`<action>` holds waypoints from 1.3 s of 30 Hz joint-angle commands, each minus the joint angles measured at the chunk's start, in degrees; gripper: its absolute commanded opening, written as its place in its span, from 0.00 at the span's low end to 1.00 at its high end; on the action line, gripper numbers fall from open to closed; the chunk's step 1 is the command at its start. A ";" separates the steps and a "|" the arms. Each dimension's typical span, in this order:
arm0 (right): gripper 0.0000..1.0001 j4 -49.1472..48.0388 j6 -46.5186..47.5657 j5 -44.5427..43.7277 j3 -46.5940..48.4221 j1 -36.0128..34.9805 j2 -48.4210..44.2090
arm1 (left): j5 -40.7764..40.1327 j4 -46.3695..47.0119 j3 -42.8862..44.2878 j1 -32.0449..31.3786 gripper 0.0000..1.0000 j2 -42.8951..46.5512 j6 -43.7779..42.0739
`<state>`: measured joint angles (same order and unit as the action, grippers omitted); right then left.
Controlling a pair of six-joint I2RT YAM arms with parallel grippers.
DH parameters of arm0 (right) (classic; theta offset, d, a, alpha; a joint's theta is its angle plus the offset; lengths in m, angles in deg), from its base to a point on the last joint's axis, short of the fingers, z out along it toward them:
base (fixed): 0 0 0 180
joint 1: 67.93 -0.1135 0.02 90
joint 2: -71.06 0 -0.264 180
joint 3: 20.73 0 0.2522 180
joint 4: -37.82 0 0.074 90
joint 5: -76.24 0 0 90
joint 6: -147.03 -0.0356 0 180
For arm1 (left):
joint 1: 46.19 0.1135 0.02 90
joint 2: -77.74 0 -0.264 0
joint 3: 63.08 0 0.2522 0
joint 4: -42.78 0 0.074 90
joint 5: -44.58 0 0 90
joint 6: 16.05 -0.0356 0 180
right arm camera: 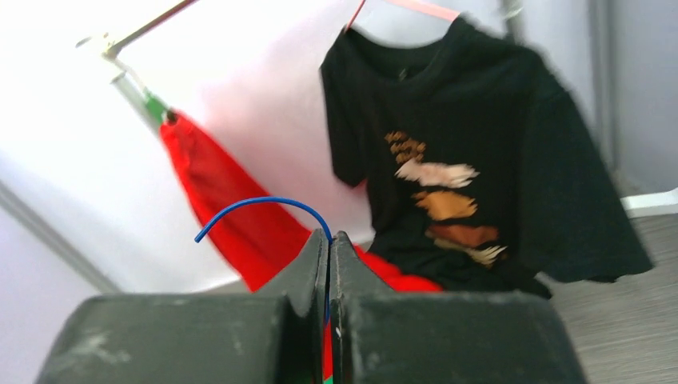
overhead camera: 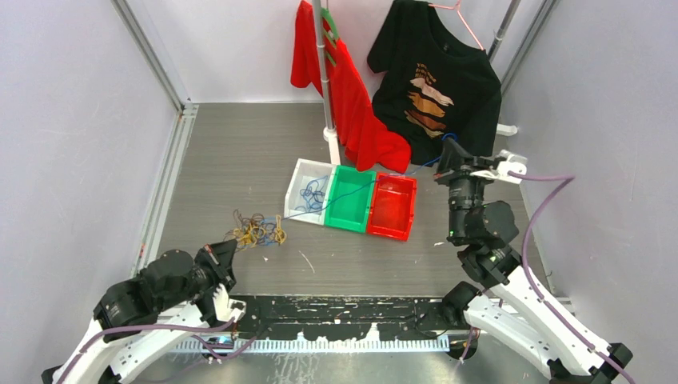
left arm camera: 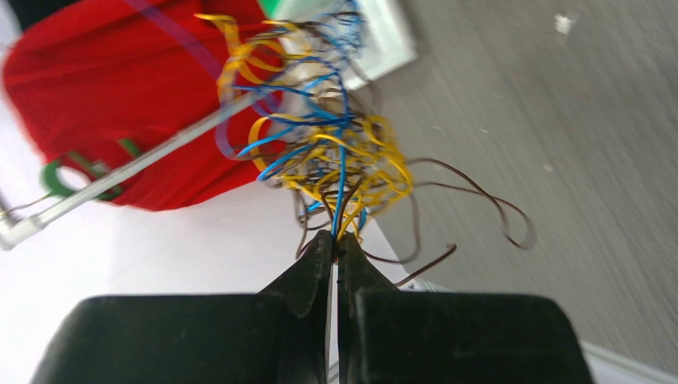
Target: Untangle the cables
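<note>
A tangle of blue, yellow and brown cables (overhead camera: 256,230) hangs above the grey table left of the bins. My left gripper (overhead camera: 229,250) is shut on several blue and yellow strands at its near edge; in the left wrist view the cables (left arm camera: 340,156) fan out from the closed left gripper (left arm camera: 334,237). My right gripper (overhead camera: 449,152) is raised at the back right, shut on one blue cable (overhead camera: 422,166) that runs down across the bins. In the right wrist view that blue cable (right arm camera: 264,202) arcs left out of the shut right gripper (right arm camera: 329,235).
A white bin (overhead camera: 300,174) holding blue wires, a green bin (overhead camera: 349,198) and a red bin (overhead camera: 392,206) stand side by side mid-table. Behind them a pole (overhead camera: 324,72) carries a red shirt (overhead camera: 352,104), and a black T-shirt (overhead camera: 436,80) hangs beside it. Walls enclose both sides.
</note>
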<state>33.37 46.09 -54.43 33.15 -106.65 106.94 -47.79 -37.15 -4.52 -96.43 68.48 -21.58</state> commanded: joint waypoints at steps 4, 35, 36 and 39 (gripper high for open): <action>0.01 -4.22 10.49 -8.34 7.91 3.60 0.20 | -13.24 -16.63 -4.35 -0.06 0.00 -4.25 1.90; 0.01 19.07 -9.09 23.29 32.98 4.62 16.02 | -9.34 -3.00 -4.02 -0.08 0.99 -14.25 23.17; 0.01 18.49 -10.79 26.55 33.19 4.62 16.54 | -8.38 -1.20 -2.09 -0.10 1.00 -16.22 26.00; 0.01 16.47 -17.52 34.95 35.57 4.62 19.41 | -5.15 6.18 5.56 -0.04 0.99 -22.72 35.68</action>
<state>50.50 40.54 -34.91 65.61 -102.17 124.16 -58.61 -40.00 -8.52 -96.43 51.63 -0.03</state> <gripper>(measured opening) 0.039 0.994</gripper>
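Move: The tangled yellow, brown and blue cables are still pinched at one end in the left fingers, their middle about 5 cm to the right, 3 cm ahead and 2 cm lower. From the right hand, which holds the blue cable's end, the tangle is some 39 cm left, 11 cm back and 18 cm below. The white tray stands about 20 cm ahead, 15 cm right and 20 cm below the left hand; the red tray about 3 cm ahead, 9 cm left and 37 cm below the right. The tangle is pulled between both hands: the left carries its end down about 10 cm and 6 cm left, rolling some 25 degrees, while the right, keeping its pinch on the blue cable, draws away up and to the right. The left fingers then open wide and let go; the right, now some 17 cm higher, swings back left about 14 cm, forward and slightly down, turning counter-clockwise. ##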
